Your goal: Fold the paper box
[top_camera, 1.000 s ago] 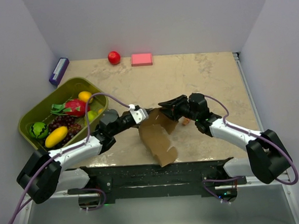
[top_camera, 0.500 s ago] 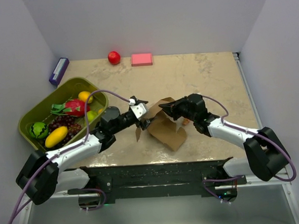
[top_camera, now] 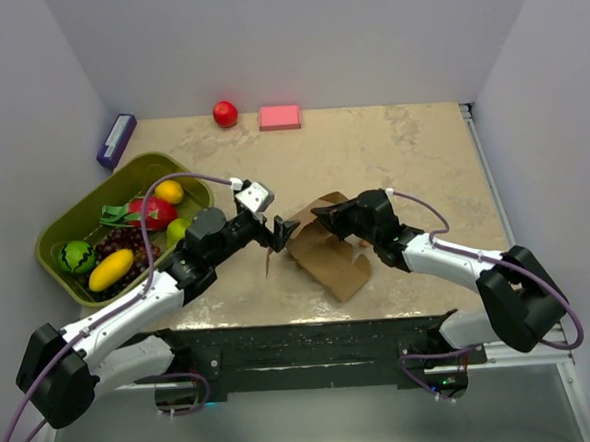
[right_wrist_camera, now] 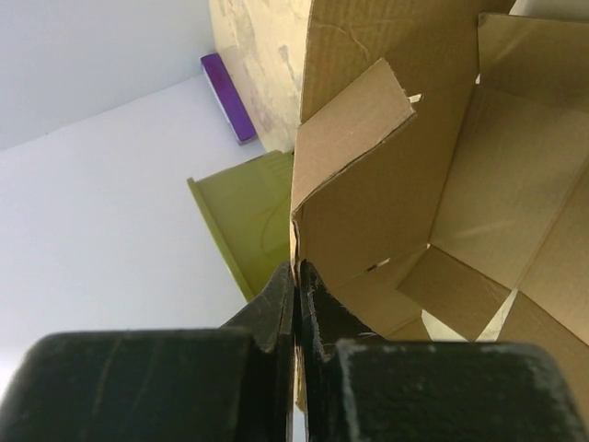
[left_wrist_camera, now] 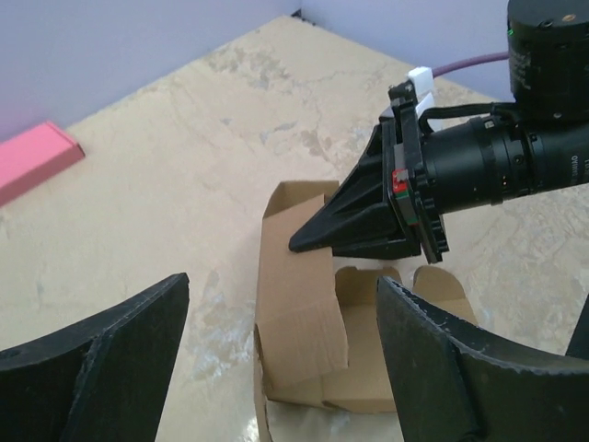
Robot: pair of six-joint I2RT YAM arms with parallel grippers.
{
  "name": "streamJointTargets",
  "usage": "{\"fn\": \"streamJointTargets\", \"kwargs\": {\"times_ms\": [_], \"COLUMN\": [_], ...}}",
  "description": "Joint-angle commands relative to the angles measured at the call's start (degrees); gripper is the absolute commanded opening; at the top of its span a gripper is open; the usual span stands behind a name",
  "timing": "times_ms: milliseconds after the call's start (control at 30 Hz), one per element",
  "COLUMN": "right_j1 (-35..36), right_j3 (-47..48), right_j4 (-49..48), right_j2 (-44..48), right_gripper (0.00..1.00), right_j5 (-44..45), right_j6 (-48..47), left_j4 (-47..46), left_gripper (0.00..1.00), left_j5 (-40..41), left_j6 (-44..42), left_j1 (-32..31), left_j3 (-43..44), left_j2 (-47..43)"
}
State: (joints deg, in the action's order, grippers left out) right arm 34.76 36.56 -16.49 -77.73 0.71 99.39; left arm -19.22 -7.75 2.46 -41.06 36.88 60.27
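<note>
The paper box (top_camera: 329,257) is brown cardboard, half formed, lying open on the table's middle with flaps loose. My right gripper (top_camera: 320,212) is shut on the thin upper edge of one wall; in the right wrist view the fingertips (right_wrist_camera: 295,272) pinch the cardboard (right_wrist_camera: 460,184) between them. My left gripper (top_camera: 277,232) stands open just left of the box and holds nothing. In the left wrist view its fingers (left_wrist_camera: 92,368) spread wide on either side of the box (left_wrist_camera: 304,313), and the right gripper's black fingers (left_wrist_camera: 345,230) press on the box's top edge.
A green bin (top_camera: 83,201) of toy fruit sits at the left. At the back lie a purple box (top_camera: 116,140), a red ball (top_camera: 225,113) and a pink block (top_camera: 280,117). White walls enclose the table.
My left gripper has opened and drawn back to the left of the box. My right gripper has closed on the box's wall. The cardboard is still a half-formed box, much as it was just before.
</note>
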Motion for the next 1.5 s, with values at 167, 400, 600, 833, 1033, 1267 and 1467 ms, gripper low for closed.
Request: {"fn": "streamJointTargets", "kwargs": {"times_ms": [167, 400, 600, 833, 1033, 1267, 1467], "right_j1": [1.2, 1.4, 1.4, 1.4, 1.4, 1.4, 1.9], "right_j3": [2.4, 1.9, 1.2, 0.9, 0.4, 1.1, 4.2], "right_j4": [-0.3, -0.5, -0.1, 0.2, 1.3, 4.5, 7.3], "right_j2": [-1.5, -0.9, 0.0, 0.7, 2.5, 6.7, 11.0], "right_gripper": [0.0, 0.0, 0.0, 0.01, 0.04, 0.6, 0.69], "right_j5": [4.6, 4.5, 5.4, 5.8, 7.8, 12.4, 12.4], "right_j6": [-1.4, -1.7, -2.3, -3.3, -6.3, -18.1, -39.7], "left_j4": [17.5, 19.1, 22.9, 22.8, 21.9, 20.1, 20.9], "left_gripper": [0.9, 0.88, 0.79, 0.66, 0.35, 0.0, 0.0], "left_j5": [6.0, 2.1, 0.3, -1.6, -6.5, -10.1, -9.1], "left_j6": [0.4, 0.6, -0.1, -1.1, -1.9, -2.0, -0.8], "left_j1": [-0.2, 1.2, 2.5, 5.3, 6.4, 6.7, 7.1], "left_j3": [4.2, 6.7, 7.7, 8.9, 9.5, 8.6, 8.9], "left_j2": [0.4, 6.2, 8.8, 11.3, 14.5, 15.1, 16.3]}}
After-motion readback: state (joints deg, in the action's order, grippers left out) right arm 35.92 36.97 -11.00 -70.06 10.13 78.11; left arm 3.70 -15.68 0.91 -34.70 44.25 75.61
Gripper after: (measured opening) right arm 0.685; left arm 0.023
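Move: The hanging end of the paper box's side panel, which the open left fingers go for, lies about 12 cm below that hand and 2 cm to its left, neither ahead nor back. The box body stands about 9 cm to the right, 1 cm back and 14 cm below. The right fingers already pinch the panel's upper edge; from them the hanging end is about 9 cm left, 6 cm back and 4 cm lower, and the small toy about 11 cm right and 1 cm ahead, down on the table. The left fingers pinch the hanging panel end after coming down about 12 cm and slightly left, fingertips tipping some 30 degrees further downward, the gripper shutting only once it is low. The right hand keeps its pinch on the upper edge almost in place until the left has closed, then opens and backs off rightward and up a few centimetres, tilting as it goes. ##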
